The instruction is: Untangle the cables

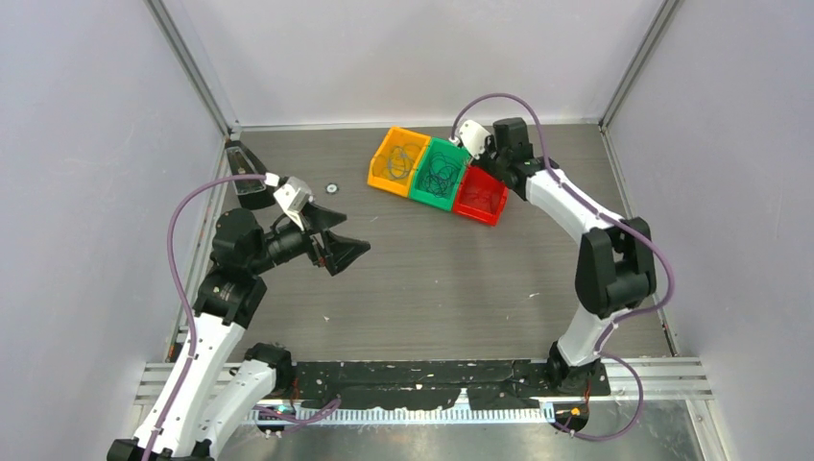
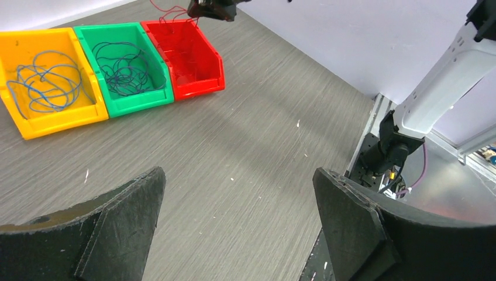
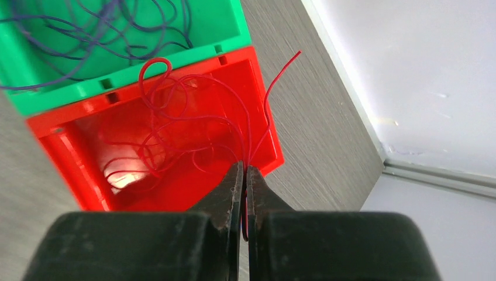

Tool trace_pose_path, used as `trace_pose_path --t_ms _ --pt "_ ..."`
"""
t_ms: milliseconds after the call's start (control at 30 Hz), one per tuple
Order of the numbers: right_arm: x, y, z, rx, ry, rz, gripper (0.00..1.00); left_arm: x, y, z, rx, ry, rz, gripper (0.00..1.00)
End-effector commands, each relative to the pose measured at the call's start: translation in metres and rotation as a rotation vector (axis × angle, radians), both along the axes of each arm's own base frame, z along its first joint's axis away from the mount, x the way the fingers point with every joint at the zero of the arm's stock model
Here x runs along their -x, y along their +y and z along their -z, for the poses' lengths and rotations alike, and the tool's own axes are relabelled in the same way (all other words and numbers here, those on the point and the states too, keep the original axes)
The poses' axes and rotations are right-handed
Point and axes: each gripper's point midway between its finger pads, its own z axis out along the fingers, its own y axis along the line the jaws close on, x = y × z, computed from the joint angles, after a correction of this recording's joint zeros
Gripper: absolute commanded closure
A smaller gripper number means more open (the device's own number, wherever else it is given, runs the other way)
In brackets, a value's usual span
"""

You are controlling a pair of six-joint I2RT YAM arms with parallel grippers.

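My right gripper [image 3: 245, 167] is shut on a bundle of thin red cables [image 3: 266, 100] and holds them just above the red bin [image 3: 70, 158]. Their curly loops hang into that bin, and one loose end sticks up past its far rim. In the top view this gripper [image 1: 483, 161] is over the red bin [image 1: 480, 204]. Blue cables [image 2: 44, 82] lie in the orange bin [image 2: 35, 126]. Dark blue-purple cables [image 2: 126, 70] lie in the green bin [image 2: 137, 104]. My left gripper [image 2: 238, 175] is open and empty, above the bare table at mid-left [image 1: 357, 233].
The three bins stand side by side at the back of the table, near the rear wall. The right arm's base [image 2: 389, 149] and the table's right rail lie to the right of the left gripper. A small round mark [image 1: 332, 188] is on the table.
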Motion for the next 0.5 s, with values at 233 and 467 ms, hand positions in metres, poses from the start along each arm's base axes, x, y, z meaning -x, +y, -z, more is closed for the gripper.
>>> trace_pose_path --t_ms 233,467 --pt "-0.013 -0.013 0.05 0.088 0.048 0.059 0.95 -0.006 0.008 0.001 -0.025 -0.028 -0.05 0.01" --pt "0.009 0.0 0.091 0.08 0.252 -0.023 0.95 -0.007 0.007 0.001 -0.014 -0.012 -0.047 0.0"
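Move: Just beyond the red box's right side, the right hand holds the red cable; the box's middle lies about 4 cm to its left, level with it fore and aft, and some 15 cm below. The green box sits about 5 cm ahead and 15 cm left of this hand, the yellow box roughly 9 cm ahead and 26 cm left, both equally low. From the idle left hand, the red box is some 27 cm ahead, 29 cm right and 28 cm lower. Lowering the red cable towards the red box, the right hand sinks about 7 cm, quickly at first and then more slowly. It eases slightly forward and back again on the way and ends a touch to the right. The closed fingertips keep their pinch on the strands, while the wrist tips some 10 degrees, mostly nose-down. ##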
